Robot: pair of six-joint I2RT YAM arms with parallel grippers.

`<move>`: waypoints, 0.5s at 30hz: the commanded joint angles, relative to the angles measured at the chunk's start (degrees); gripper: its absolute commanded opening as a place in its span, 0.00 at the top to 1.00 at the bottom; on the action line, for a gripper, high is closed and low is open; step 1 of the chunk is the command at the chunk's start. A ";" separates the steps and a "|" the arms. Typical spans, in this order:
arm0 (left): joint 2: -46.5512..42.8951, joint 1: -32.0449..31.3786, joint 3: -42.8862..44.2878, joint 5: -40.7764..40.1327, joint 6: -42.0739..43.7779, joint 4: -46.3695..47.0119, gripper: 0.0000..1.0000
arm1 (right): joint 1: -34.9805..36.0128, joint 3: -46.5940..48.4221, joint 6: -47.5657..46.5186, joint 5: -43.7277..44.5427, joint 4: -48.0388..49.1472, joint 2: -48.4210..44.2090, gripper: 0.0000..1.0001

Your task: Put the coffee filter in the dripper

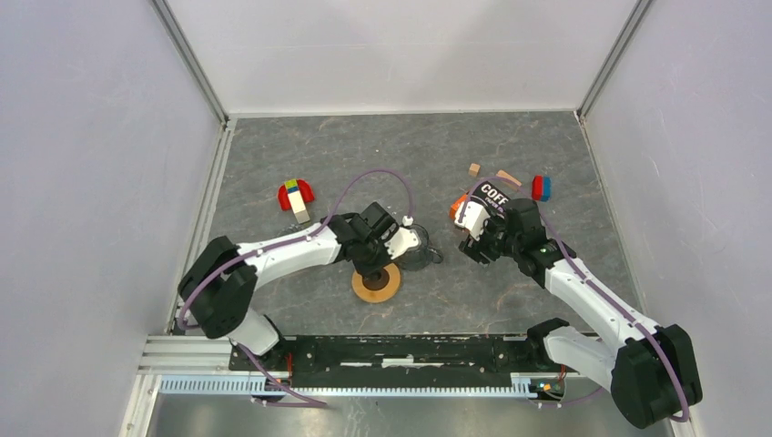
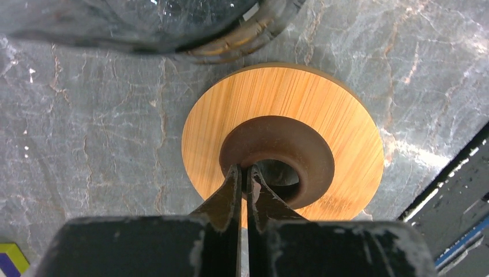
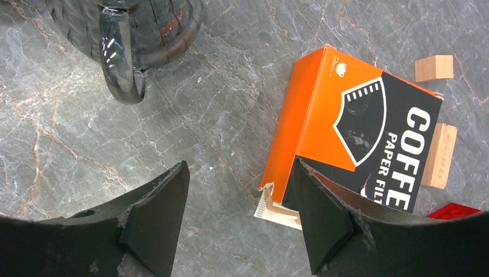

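The dark grey see-through dripper (image 1: pixel 417 246) stands on the table, and its ribbed wall and handle (image 3: pixel 118 63) fill the right wrist view's top left. My left gripper (image 1: pixel 375 270) (image 2: pixel 245 170) is just in front of it, shut on the far lip of the dark centre of the flat tan disc (image 2: pixel 288 98). My right gripper (image 1: pixel 475 238) (image 3: pixel 239 213) is open over bare table, its right finger against the near corner of the orange "COFFEE" box (image 3: pixel 323 109). The coffee filter is mostly out of view; only its white crimped edge shows under the box corner.
A red, green and blue block cluster (image 1: pixel 296 194) lies at the left. Small wooden blocks (image 1: pixel 474 169) (image 3: pixel 433 68) and a red-and-blue block (image 1: pixel 541 188) sit behind and beside the box. White walls close in three sides.
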 commanded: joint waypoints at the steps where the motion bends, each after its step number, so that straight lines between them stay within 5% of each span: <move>1: -6.51 0.04 -1.54 1.52 3.51 -1.67 0.98 | -0.23 3.01 -0.03 -2.45 1.66 -1.17 0.27; 7: -12.57 3.23 -2.38 7.36 5.19 -3.95 0.98 | -0.14 7.67 1.04 -12.12 1.57 0.44 0.27; 15: -18.40 17.17 4.92 26.03 3.51 -8.18 0.98 | 6.56 20.32 -3.37 -24.48 -1.34 3.77 0.25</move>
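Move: The glass mug, the likely place for the wooden ring already pinched by its brown inner collar, stands about 10 cm right of the left hand and 5 cm ahead, roughly level; the ring's middle is 2 cm right and 2 cm back. The ribbed glass dripper sits some 17 cm left and 6 cm ahead. From the open right hand, the mug is about 13 cm left, level fore and aft, 5 cm below; the filter box is 11 cm ahead, 3 cm right, 7 cm below. The wooden ring goes up about 6 cm in the left hand's unbroken pinch, drifting some 3 cm left, away from the mug, while the wrist rolls its left side down by 10 to 15 degrees. Meanwhile the right hand, empty and open, climbs about 9 cm and swings 7 cm left, away from the filter box, turning counter-clockwise. ##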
